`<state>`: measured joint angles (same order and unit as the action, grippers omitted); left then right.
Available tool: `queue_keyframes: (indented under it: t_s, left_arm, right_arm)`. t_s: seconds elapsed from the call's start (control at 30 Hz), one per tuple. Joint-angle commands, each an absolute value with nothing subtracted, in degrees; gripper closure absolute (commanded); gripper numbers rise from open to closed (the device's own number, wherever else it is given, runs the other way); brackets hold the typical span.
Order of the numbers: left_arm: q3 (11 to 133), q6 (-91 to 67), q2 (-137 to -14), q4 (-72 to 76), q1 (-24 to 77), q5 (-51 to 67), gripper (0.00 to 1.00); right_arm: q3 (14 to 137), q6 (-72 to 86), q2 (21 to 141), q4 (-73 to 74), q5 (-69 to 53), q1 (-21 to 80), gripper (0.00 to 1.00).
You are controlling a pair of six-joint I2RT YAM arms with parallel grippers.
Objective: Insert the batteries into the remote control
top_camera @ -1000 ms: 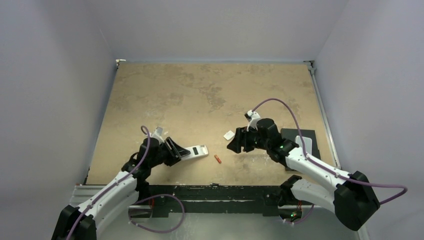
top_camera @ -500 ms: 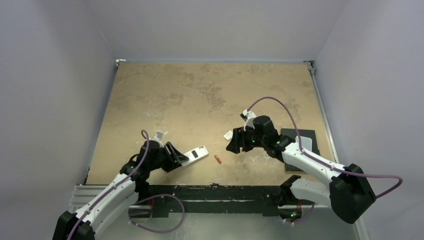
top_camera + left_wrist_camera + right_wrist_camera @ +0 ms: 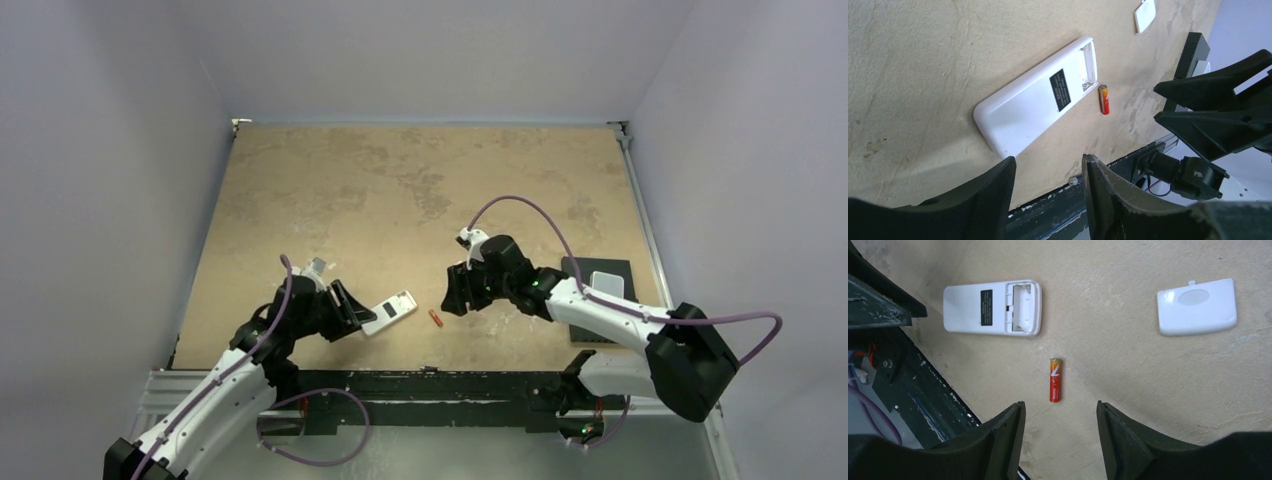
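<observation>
The remote control (image 3: 1038, 102) lies white back up near the table's front edge, its battery compartment (image 3: 1020, 307) uncovered and showing empty. One red battery (image 3: 1055, 380) lies on the table just right of the remote (image 3: 391, 311). My left gripper (image 3: 1048, 167) stands open with nothing between its fingers, just short of the remote's closed end. My right gripper (image 3: 1060, 412) hangs open just right of the battery (image 3: 435, 318), the fingers still short of it.
The white battery cover (image 3: 1196, 306) lies loose behind the battery. A black pad (image 3: 580, 268) carrying a pale grey block (image 3: 608, 283) sits at the right. The black front rail (image 3: 430, 378) runs close below the remote and battery.
The left gripper opened wider and the remote now lies loose, turned slightly. The right gripper swung left and now hangs just right of the battery, hiding the cover from above.
</observation>
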<state>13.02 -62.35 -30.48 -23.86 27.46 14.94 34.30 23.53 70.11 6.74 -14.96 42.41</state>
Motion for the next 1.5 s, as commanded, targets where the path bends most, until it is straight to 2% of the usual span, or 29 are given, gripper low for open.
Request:
queue_keyframes:
  t_s: [0.0,0.33,0.8,1.2,1.47]
  left_arm:
    - [17.3,-59.6,-29.9,-26.8,27.7,15.1,0.49]
    - [24.4,-53.8,-33.2,-28.2,27.7,15.4,0.49]
    - [26.2,-51.0,-32.6,-29.0,27.7,16.5,0.49]
    - [26.3,-50.7,-31.8,-29.5,27.7,17.3,0.48]
    - [26.1,-50.7,-32.2,-29.2,27.7,17.4,0.48]
  right_arm:
    - [38.1,23.4,71.7,7.3,-10.0,45.7,0.39]
    - [41.7,24.0,76.9,10.8,-3.3,50.8,0.47]
    - [49.1,24.6,87.3,14.3,3.3,58.1,0.54]
    - [51.3,25.1,91.4,17.6,8.5,59.6,0.61]
    - [51.2,25.2,92.7,17.0,8.6,60.8,0.72]
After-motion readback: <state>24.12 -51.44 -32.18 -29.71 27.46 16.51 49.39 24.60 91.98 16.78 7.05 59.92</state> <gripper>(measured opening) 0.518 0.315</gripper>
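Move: The battery lies on the table some 4 cm to the right hand's left, about 2 cm back and 6 cm below its fingers. The white remote's middle is about 15 cm to that hand's left, 1 cm back, and its loose cover about 9 cm ahead and 1 cm right, both on the table some 6 cm lower. From the left hand the battery is about 16 cm to the right and 1 cm ahead, 5 cm below. The right hand sinks about 5.5 cm and goes some 4 cm left, drawing slightly back, down to the battery, while its wrist tips about 25 degrees so the fingers point more steeply down and they close to about half their gap, one tip on each side of the battery and close against it. The already empty left hand meanwhile rises about 5 cm almost straight up, away from the remote, fingers half open, and waits there. ##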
